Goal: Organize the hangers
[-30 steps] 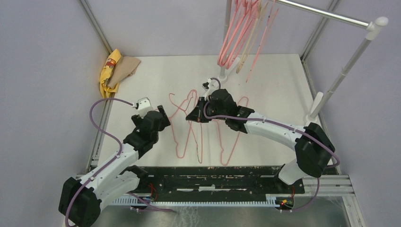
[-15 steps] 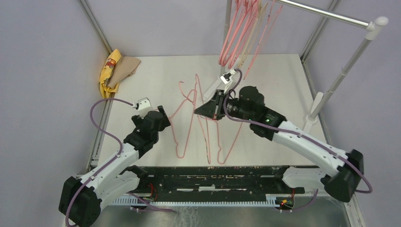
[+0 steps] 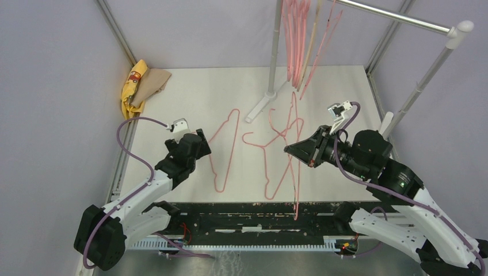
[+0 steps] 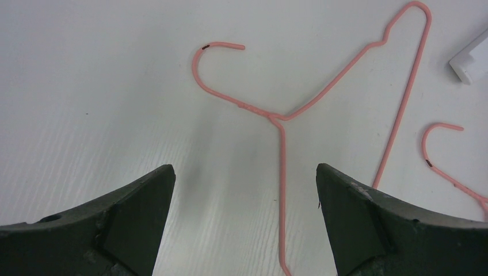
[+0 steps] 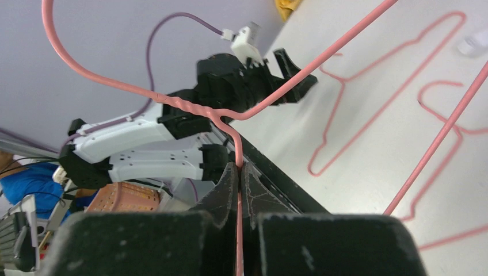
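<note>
My right gripper (image 3: 290, 148) is shut on a thin pink wire hanger (image 3: 297, 184) and holds it up off the table, edge-on in the top view. In the right wrist view my fingertips (image 5: 237, 172) pinch the wire just below its twisted neck (image 5: 190, 106). Two more thin pink hangers lie flat on the white table: one on the left (image 3: 236, 111) and one in the middle (image 3: 266, 147). My left gripper (image 3: 198, 144) is open and empty, low over the left hanger's hook end. Several pink and beige hangers (image 3: 296, 46) hang from the rail.
The silver rail (image 3: 397, 17) on white posts crosses the back right, and its white foot (image 3: 259, 106) rests by the lying hangers. Yellow and tan cloths (image 3: 138, 83) lie at the back left corner. A black strip (image 3: 253, 218) runs along the near edge.
My right arm has swung right, lifting the pink hanger off the table. The hanging hangers have swung back to straight. My left arm has barely moved.
</note>
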Robot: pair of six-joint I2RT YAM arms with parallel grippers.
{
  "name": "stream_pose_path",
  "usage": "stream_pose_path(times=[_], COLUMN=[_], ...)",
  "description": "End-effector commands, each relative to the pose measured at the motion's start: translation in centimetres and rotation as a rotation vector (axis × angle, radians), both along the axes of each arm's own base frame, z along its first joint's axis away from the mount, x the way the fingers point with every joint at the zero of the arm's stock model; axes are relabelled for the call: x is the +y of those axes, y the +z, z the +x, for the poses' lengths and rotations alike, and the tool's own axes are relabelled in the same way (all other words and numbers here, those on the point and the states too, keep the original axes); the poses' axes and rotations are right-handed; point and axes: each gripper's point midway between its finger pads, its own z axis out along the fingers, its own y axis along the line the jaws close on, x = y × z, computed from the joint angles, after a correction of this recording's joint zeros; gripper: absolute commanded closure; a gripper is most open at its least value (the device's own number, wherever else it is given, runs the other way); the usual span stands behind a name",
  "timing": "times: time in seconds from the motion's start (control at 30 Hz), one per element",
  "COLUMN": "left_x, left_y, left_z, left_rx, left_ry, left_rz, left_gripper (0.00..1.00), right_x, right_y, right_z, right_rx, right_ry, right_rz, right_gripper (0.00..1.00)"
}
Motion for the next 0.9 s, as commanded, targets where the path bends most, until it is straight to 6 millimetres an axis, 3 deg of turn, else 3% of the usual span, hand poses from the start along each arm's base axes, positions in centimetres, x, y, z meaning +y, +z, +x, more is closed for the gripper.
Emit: stream_pose_path(times=[0.0, 0.13, 0.37, 0.57, 0.87], left_x=[-1.0, -1.0, -1.8, -2.0, -2.7], left_y=[1.9, 1.6, 1.3, 2.1, 4.1], left_z=[1.3, 1.2, 1.3, 1.7, 2.2], left_rx=[-0.083, -0.081, -0.078, -0.088, -0.121], left_ry=[0.008, 0.004, -0.030, -0.043, -0.066], left_rz=[-0.079, -0.075, -0.093, -0.087, -0.109], left_gripper=[0.01, 0.01, 0.01, 0.01, 0.01], right_x=[-2.6, -4.3, -10.2, -12.4, -9.5], right_y=[-2.1, -4.2, -5.8, -2.1, 4.6], right_z=[-0.9, -1.4, -2.2, -1.8, 1.5], right_rx=[0.052, 0.090, 0.085, -0.013, -0.126], right_ry=[-0.068, -0.123, -0.317, -0.407, -0.400], right_rz=[-0.043, -0.059, -0.073, -0.018, -0.042], right_gripper=[0.99, 0.99, 0.99, 0.99, 0.99])
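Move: The right hand already holds a pink wire hanger just below its neck. The free stretch of rail lies about 32 cm ahead, 18 cm right and 20 cm above this hand. The hung hangers are some 35 cm ahead, 5 cm right and 6 cm up; the nearer table hanger is 19 cm ahead, 3 cm right, 43 cm below. From the left hand that stretch is roughly 20 cm ahead, 57 cm right and 50 cm up. Rightward with a dip: the right arm swings the held hanger about 10 cm to its right, below the rail, first sinking some 6 cm and drawing slightly back, then climbing and coming forward to its starting height as the sideways travel stops and just begins to reverse. The wrist turns roughly 20 degrees clockwise, and the shut fingers keep their pinch on the wire. ##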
